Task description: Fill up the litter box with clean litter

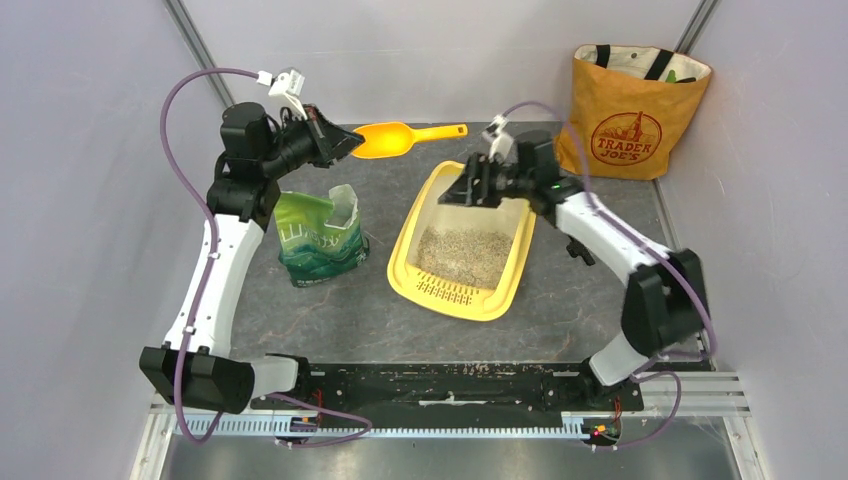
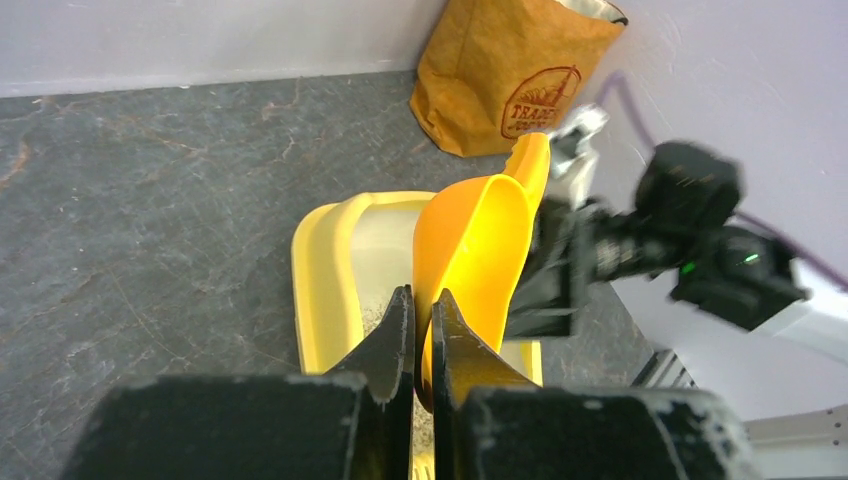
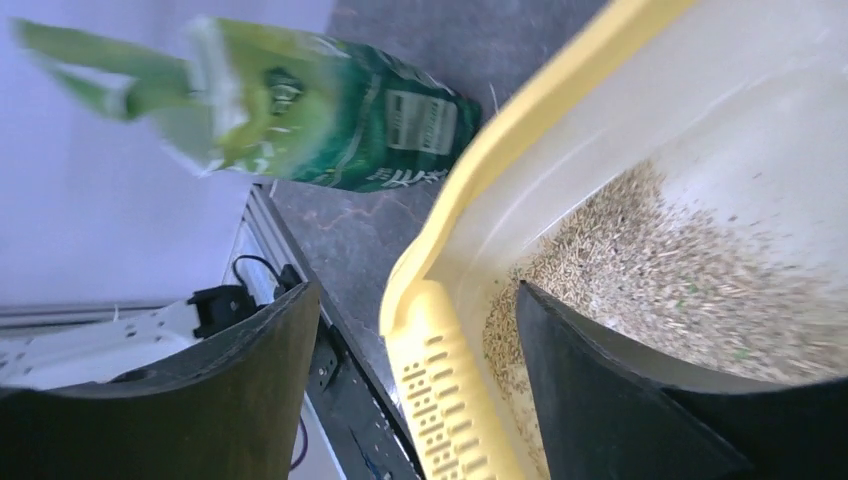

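The yellow litter box lies mid-table, its slotted grate toward the arms. Grey-beige clean litter covers part of its pale floor. My right gripper is over the box's far end and is open. In the right wrist view the rim, grate and litter show past my right gripper, with nothing held. My left gripper hangs at the back left, shut on the orange-yellow scoop. In the left wrist view my left gripper pinches the scoop by its wall.
An open green litter bag stands left of the box, under the left arm. An orange tote bag leans in the back right corner. Walls close in on both sides and the back.
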You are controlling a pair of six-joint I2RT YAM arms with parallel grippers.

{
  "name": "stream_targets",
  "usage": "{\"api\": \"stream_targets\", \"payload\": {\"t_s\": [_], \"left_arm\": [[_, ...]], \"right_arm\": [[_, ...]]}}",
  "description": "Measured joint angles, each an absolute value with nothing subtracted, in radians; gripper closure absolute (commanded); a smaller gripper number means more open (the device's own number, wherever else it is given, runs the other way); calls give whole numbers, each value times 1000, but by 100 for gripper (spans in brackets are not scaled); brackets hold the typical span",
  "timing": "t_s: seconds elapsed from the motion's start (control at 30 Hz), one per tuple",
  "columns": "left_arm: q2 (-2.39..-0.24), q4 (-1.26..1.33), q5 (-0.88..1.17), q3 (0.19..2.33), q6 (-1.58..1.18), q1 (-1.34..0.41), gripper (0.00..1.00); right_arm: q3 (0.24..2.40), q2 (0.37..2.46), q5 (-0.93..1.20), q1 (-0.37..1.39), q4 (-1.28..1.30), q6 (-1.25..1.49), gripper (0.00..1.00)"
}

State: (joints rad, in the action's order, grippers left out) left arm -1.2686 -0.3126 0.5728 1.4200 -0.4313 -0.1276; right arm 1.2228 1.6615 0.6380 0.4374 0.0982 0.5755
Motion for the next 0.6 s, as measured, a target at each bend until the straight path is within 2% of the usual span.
{"api": "stream_targets", "payload": {"t_s": [0.23, 0.4, 0.5, 0.6], "left_arm": [[-1253, -241, 709, 1374, -432, -107, 98], [-1250, -193, 817, 1348, -447, -106, 98], [-1250, -104, 890, 1317, -505, -106, 98], [-1250, -15, 938, 1275, -573, -106, 98]], "right_arm": [[1317, 1422, 853, 198, 299, 422, 5], [1343, 1342, 924, 159, 410, 392, 3], [1364, 1336, 978, 165, 387, 450, 3], [1358, 1342, 1028, 166, 251, 606, 3]]}}
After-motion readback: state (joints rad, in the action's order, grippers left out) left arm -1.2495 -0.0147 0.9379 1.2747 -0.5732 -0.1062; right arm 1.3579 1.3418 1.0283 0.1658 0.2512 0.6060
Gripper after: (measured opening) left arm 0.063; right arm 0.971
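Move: From the right gripper, open and empty, the handle of the scoop that the left gripper still holds lies about 6 cm ahead, level sideways and some 14 cm above. The litter box is underneath, its middle roughly 5 cm back, 1 cm right and 14 cm down; the litter bag stands about 30 cm left, 4 cm back and 10 cm lower. From the left gripper the handle lies some 18 cm right, 6 cm ahead and nearly level. Lift the right gripper quickly clear of the litter box, about 17 cm up while swinging right and then drawing back a little, tilting its fingertips upward and spreading the fingers fully around the level of the scoop handle. Meanwhile keep the left gripper's hold on the scoop, easing it back and right and turning it some 20 degrees clockwise to bring the handle to the right fingers. ##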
